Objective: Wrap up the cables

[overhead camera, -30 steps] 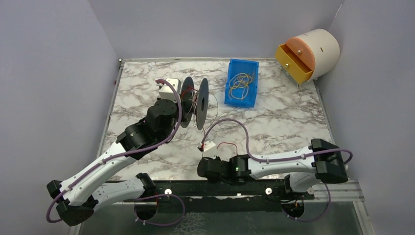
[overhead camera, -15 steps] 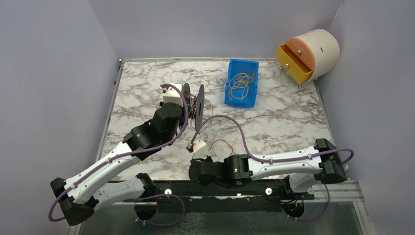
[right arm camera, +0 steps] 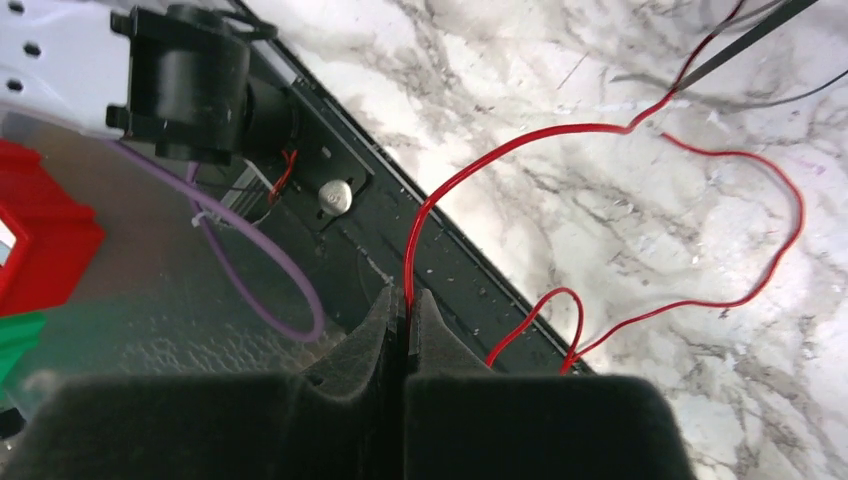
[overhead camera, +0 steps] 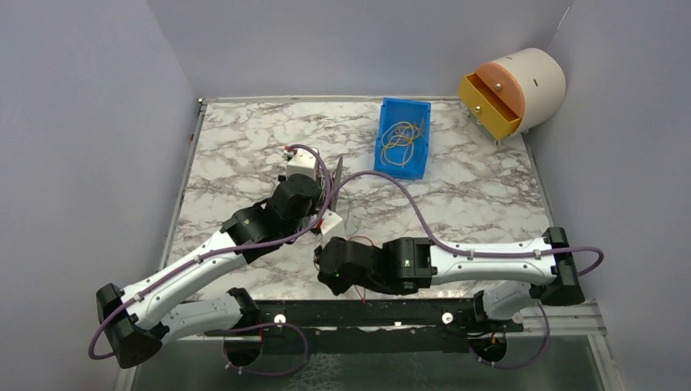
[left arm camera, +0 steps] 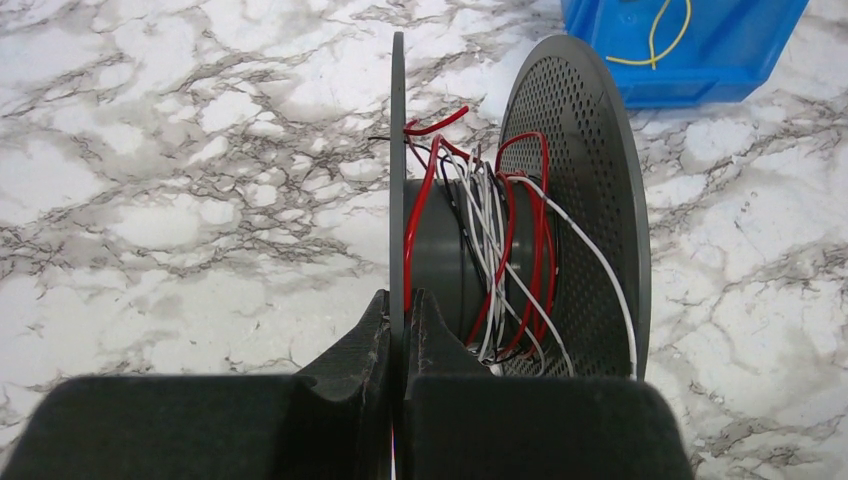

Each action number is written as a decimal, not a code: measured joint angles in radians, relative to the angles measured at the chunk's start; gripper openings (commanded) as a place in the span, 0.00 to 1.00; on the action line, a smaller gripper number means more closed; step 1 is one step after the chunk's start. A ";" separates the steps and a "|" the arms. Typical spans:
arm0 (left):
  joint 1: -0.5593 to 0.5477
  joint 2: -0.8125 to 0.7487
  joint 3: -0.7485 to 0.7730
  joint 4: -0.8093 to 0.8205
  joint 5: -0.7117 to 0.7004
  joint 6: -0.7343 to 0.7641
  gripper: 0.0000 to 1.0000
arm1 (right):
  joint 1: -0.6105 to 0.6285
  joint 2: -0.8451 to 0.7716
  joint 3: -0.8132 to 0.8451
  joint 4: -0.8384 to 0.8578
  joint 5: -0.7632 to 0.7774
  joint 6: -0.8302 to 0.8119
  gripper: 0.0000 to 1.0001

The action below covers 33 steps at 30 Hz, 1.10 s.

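Observation:
A grey spool [left arm camera: 440,250] with two perforated flanges holds loose turns of red, white and dark cables [left arm camera: 500,240]. My left gripper [left arm camera: 402,300] is shut on the edge of the spool's left flange [left arm camera: 397,150]. In the top view the spool [overhead camera: 337,181] stands edge-on at mid table, with the left gripper [overhead camera: 323,195] beside it. My right gripper [right arm camera: 405,300] is shut on a red cable [right arm camera: 600,128] that loops over the marble towards the spool. In the top view the right gripper [overhead camera: 327,273] is near the table's front edge.
A blue bin [overhead camera: 380,138] with yellow loops inside stands at the back of the marble table. A white cylinder with a yellow drawer [overhead camera: 521,90] is at the back right. A black rail [right arm camera: 330,200] runs along the front edge below the right gripper.
The left gripper has lowered the spool, turning it edge-on. The right gripper has moved left and up with the red cable.

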 measured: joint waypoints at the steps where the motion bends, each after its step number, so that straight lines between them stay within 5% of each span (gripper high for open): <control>1: -0.002 0.002 -0.002 -0.003 0.003 0.000 0.00 | -0.017 -0.008 0.000 0.000 -0.013 -0.010 0.01; 12: -0.024 0.021 -0.005 -0.019 0.040 0.003 0.00 | -0.154 -0.060 0.041 -0.046 -0.122 -0.077 0.01; 33: -0.025 0.080 0.031 0.018 0.039 -0.003 0.00 | -0.185 -0.100 0.044 -0.074 -0.241 -0.080 0.01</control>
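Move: The spool, already pinched by the rim of its left flange, has its middle some 6 cm ahead of the left hand, 4 cm to its right and 4 cm lower. From the right hand, which holds the red cable, the spool is about 20 cm ahead, 3 cm right and roughly level. The blue bin lies about 38 cm ahead of that hand, 24 cm right and 17 cm below; slack red cable lies 4 cm ahead, 10 cm right and 16 cm below. The red cable, still pinched in the right fingers and running to the spool, is carried forward and up towards it, about 4 cm out and 3 cm up in one quick sweep that also drifts right, then eases back 1 cm while creeping higher, the wrist tipping slightly. The left hand keeps its grip on the spool's flange, dips under 2 cm, half recovers, and shifts 2.5 cm right. ##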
